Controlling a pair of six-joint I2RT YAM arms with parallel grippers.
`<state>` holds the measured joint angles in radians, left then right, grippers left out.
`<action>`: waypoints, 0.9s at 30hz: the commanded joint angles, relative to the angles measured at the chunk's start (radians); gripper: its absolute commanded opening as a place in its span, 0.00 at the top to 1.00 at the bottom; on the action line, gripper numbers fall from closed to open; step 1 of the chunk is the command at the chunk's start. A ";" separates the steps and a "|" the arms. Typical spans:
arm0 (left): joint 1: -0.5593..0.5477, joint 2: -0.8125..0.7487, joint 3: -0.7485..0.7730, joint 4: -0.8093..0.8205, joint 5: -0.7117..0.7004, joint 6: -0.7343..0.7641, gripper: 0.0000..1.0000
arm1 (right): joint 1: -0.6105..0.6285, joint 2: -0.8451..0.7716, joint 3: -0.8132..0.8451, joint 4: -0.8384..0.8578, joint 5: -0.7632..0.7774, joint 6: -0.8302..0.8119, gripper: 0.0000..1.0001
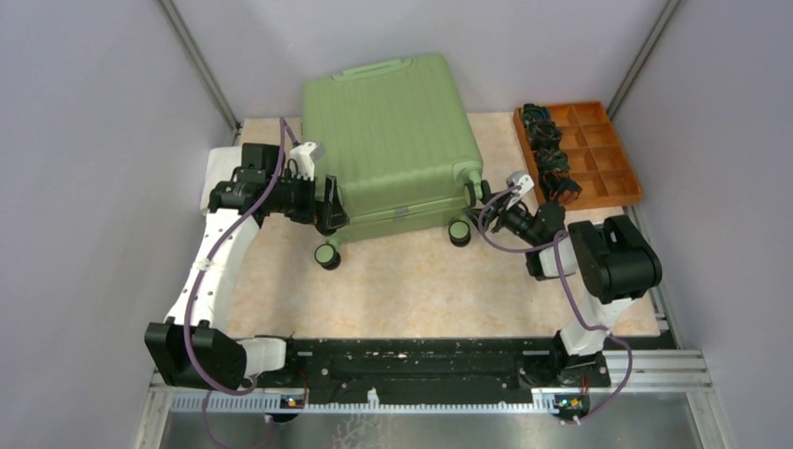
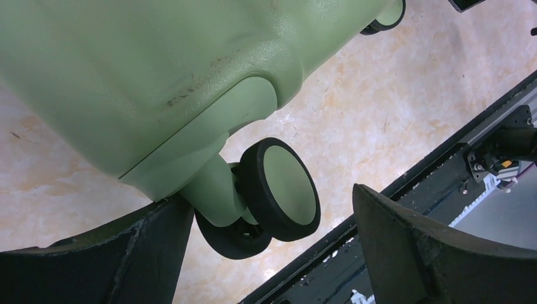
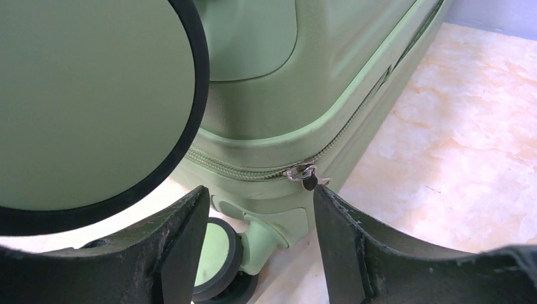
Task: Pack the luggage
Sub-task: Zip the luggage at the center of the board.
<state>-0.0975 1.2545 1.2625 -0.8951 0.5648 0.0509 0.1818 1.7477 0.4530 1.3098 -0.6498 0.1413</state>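
Note:
The luggage (image 1: 388, 131) is a light-green ribbed suitcase lying flat and zipped shut at the back middle of the table. My left gripper (image 1: 332, 204) is at its near left corner. In the left wrist view that gripper (image 2: 269, 196) is open, with a black-green wheel (image 2: 278, 190) between the spread fingers (image 2: 95, 259). My right gripper (image 1: 488, 194) is at the near right corner. In the right wrist view it (image 3: 259, 193) is open, with nothing clamped. The metal zipper pull (image 3: 304, 172) hangs right at the tip of its right finger (image 3: 354, 240), and a wheel (image 3: 95, 107) fills the upper left.
An orange compartment tray (image 1: 580, 105) stands at the back right, with black cables (image 1: 547, 150) in its left cells. Grey walls close in the sides and back. The black base rail (image 1: 421, 360) runs along the near edge of the marbled tabletop (image 1: 421, 281).

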 commanded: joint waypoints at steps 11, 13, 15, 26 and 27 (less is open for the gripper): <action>-0.019 -0.011 -0.003 0.071 0.006 -0.025 0.02 | -0.012 0.080 0.063 0.215 -0.086 0.094 0.56; -0.019 -0.007 -0.008 0.072 0.000 -0.013 0.23 | -0.013 0.086 0.069 0.216 -0.098 0.101 0.61; -0.019 -0.014 -0.003 0.077 -0.018 -0.004 0.58 | -0.013 0.089 0.071 0.221 -0.108 0.105 0.67; -0.019 -0.042 0.133 0.070 -0.129 0.024 0.99 | -0.028 0.046 0.024 0.225 -0.078 0.107 1.00; -0.019 -0.041 0.141 0.071 -0.126 0.024 0.99 | -0.030 0.041 0.020 0.218 -0.073 0.103 1.00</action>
<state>-0.1123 1.2018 1.3872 -0.8150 0.4122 -0.0017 0.1478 1.8282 0.4652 1.4277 -0.7357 0.2512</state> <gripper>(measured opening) 0.014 0.272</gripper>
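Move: The luggage's upper left wheel sits between my wide-open left fingers, its middle only 1 cm or so ahead and to the right and 2 cm below; the lower left wheel is about 16 cm beneath, 2 cm back and 3 cm left. From my right hand the zip pull lies roughly 3 cm ahead, 2 cm left, level. The upper right wheel is some 3 cm back, 3 cm left and 9 cm up, the lower right wheel 2 cm back, 4 cm left and 8 cm down. I hold my left hand at the upper left wheel, then shut it from wide open to fully closed and go up about 6 cm and forward 3, away from the wheel, the fingertips tipping up some 15 degrees. My right hand stays by the zip pull, easing forward and back by under 1 cm, rolling slightly and narrowing its fingers to about a quarter open. ##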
